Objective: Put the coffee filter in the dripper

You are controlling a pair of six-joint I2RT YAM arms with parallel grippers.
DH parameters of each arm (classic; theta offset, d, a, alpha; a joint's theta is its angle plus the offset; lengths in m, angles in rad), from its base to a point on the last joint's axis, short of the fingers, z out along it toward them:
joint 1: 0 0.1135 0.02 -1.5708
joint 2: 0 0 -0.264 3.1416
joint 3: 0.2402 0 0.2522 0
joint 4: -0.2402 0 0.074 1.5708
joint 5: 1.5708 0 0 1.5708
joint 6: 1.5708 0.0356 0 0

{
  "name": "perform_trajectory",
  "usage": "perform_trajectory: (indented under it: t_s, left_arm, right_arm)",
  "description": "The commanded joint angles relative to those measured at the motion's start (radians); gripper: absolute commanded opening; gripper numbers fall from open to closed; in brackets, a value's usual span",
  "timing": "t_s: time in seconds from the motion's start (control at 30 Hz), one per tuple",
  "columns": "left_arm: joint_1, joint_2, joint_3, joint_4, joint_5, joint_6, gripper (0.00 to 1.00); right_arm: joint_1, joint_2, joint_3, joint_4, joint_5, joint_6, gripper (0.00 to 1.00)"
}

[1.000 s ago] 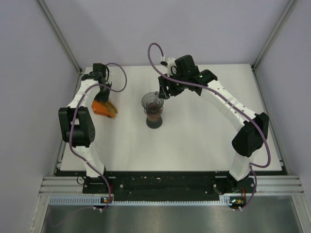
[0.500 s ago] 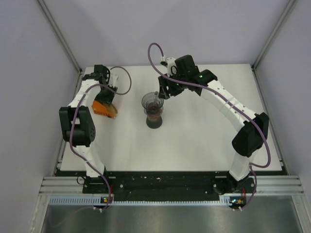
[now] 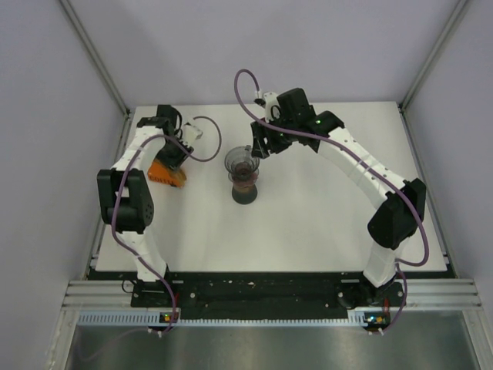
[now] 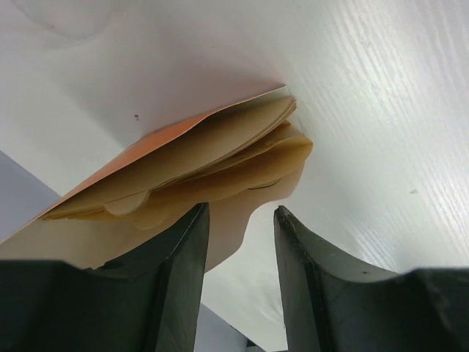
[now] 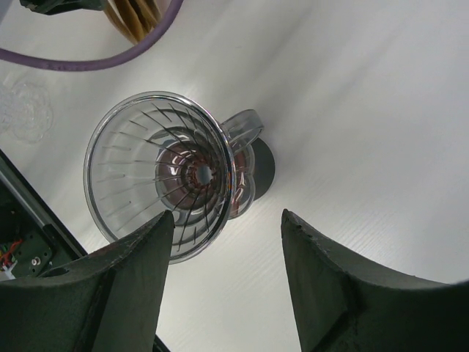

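Observation:
Brown paper coffee filters (image 4: pixel 220 147) lie stacked in an orange packet (image 3: pixel 164 173) at the table's back left. My left gripper (image 4: pixel 242 209) hangs low at the stack's edge, open; one filter's lower flap shows in the gap beyond its fingertips, and nothing is pinched. From above, the left gripper (image 3: pixel 176 153) covers the packet's far end. The clear ribbed dripper (image 5: pixel 157 172) stands empty on a dark base (image 3: pixel 245 194) mid-table. My right gripper (image 5: pixel 227 214) is open just behind the dripper (image 3: pixel 243 163), its left finger overlapping the rim in the wrist view.
The left arm's purple cable (image 3: pixel 206 146) loops out between the packet and the dripper. The dripper's handle (image 5: pixel 245 125) points toward my right gripper (image 3: pixel 258 145). Grey walls with metal posts enclose the white table (image 3: pixel 323 216) on three sides.
My left gripper has shifted right across the filter packet and its cable loop has swung out toward the dripper. The right arm and dripper have not moved.

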Motion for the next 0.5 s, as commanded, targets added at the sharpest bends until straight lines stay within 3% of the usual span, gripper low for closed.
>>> perform_trajectory:
  t_s: [0.0, 0.17, 0.47]
  left_arm:
    - [-0.054, -0.08, 0.001, -0.052, 0.016, 0.166, 0.47]
    - [-0.091, -0.108, -0.023, -0.09, 0.145, 0.291, 0.51]
    - [-0.094, -0.024, 0.027, -0.136, 0.103, 0.407, 0.5]
  right_arm:
    - [0.015, -0.056, 0.002, 0.031, -0.009, -0.012, 0.61]
    - [0.015, -0.054, -0.001, 0.03, -0.017, -0.009, 0.61]
    - [0.015, -0.062, 0.003, 0.031, -0.012, -0.015, 0.61]
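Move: The coffee filters stand in their orange packet about 4 cm below the left hand, their middle roughly 1 cm ahead and 2 cm to its left. The clear cup is some 12 cm ahead and 2 cm left of that hand. The dripper, on its server, stands about 19 cm to its right and 5 cm nearer the base, slightly higher. From the right hand the filters lie some 26 cm left, 2 cm ahead and 18 cm below. The purple cable loop on the left wrist comes up against the dripper's outer wall as the left hand swings right, about 5 cm, and 2 cm back, across towards the filters' near right-hand end. The wrist turns some 25 degrees clockwise; the hand rises a little, then starts sinking again, fingers still half open and empty. ##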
